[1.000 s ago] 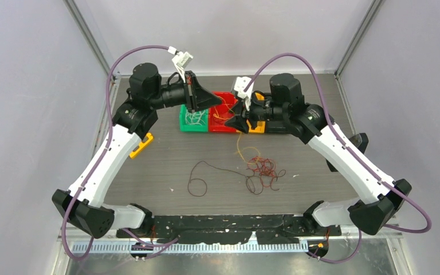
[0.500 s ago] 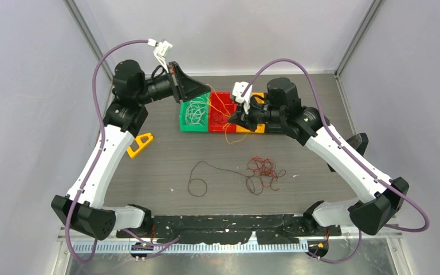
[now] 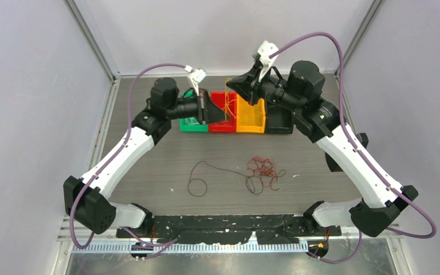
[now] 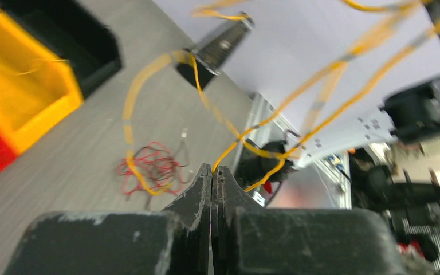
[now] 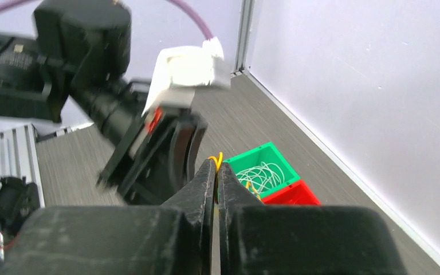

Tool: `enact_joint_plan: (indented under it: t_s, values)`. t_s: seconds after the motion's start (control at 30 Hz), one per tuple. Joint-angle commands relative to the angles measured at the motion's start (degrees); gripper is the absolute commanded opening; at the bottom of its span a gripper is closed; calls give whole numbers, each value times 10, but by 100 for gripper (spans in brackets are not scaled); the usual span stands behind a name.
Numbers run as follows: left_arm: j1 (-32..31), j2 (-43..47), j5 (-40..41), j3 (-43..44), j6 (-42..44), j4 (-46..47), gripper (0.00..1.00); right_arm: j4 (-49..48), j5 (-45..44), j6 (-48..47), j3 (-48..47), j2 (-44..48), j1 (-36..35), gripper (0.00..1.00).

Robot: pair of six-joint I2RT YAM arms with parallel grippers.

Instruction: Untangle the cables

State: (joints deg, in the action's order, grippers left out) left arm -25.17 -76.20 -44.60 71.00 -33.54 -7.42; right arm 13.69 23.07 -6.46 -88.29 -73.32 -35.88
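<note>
Thin yellow cables (image 4: 321, 80) stretch in the air between both grippers. My left gripper (image 4: 212, 169) is shut on a yellow strand and hovers over the red bin (image 3: 222, 114). Higher up toward the back wall, my right gripper (image 5: 216, 164) is shut on a yellow cable (image 5: 218, 158) too; one of its fingers (image 4: 220, 47) shows in the left wrist view. A tangle of red and dark brown cables (image 3: 263, 171) lies on the table, with a brown loop (image 3: 197, 184) to its left. Whitish cables (image 5: 262, 172) fill the green bin (image 5: 282, 162).
Green (image 3: 192, 124), red, yellow (image 3: 250, 117) and black (image 3: 281, 119) bins stand in a row at the back of the table. A yellow part (image 3: 149, 136) is hidden beneath the left arm. Frame posts and walls close in the back and sides.
The right gripper closed on a yellow cable and rose toward the back. The left arm sank lower over the red bin. The yellow cable left the table.
</note>
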Motion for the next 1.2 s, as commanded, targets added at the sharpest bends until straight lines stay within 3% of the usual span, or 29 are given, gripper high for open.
enact_joint_plan:
  t_s: [0.0,0.1,0.2,0.23,0.3,0.33,0.4,0.57,0.7,0.83,1.17]
  values:
    - [-54,-14,-65,5,-6,64,0,-109,-74,74,-63,-27,9,5]
    - [-53,-14,-69,-7,-46,133,0,-111,-81,82,-56,-32,31,5]
    - [-45,2,-65,-9,-38,133,0,-109,-69,111,-36,-29,62,5]
    - [-37,8,-59,-11,-30,119,6,-108,-60,119,-32,-27,79,5]
    - [-8,21,-52,-15,-10,85,42,-104,-35,124,-19,-20,107,6]
    - [10,27,-45,-18,4,67,53,-99,-11,122,-11,-16,115,5]
    - [49,39,-35,-19,49,16,69,-72,18,105,1,-13,140,5]
    - [129,62,-5,-6,146,-72,98,4,39,65,25,-11,189,5]
    - [162,69,2,-4,177,-102,100,21,34,14,56,-13,203,6]
    - [170,77,4,-12,182,-111,100,26,-24,-18,84,-45,205,5]
    - [170,84,19,-25,186,-114,99,-30,-152,-11,102,-161,186,5]
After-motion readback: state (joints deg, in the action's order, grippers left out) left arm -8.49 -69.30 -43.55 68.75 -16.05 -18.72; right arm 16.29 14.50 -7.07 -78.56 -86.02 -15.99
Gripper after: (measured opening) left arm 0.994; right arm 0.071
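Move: The yellow cable is already held in both closed grippers. The yellow bin lies about 27 cm ahead of the right hand, 10 cm to its right and some 42 cm below; the red bin is level with the yellow one, about 11 cm to its left, and the black bin about 11 cm to its right. From the left hand, the yellow bin is roughly 27 cm ahead, 10 cm right and 31 cm below. The yellow cable stays pinched in the right gripper, which carries it forward and right, then increasingly down, towards the yellow bin, ending about 14 cm forward, 12 right and 17 lower, turning clockwise and tipping down. The left hand draws slightly back and right, then opens wide, letting go of its strand while swinging left and a little forward, away from the cable. ##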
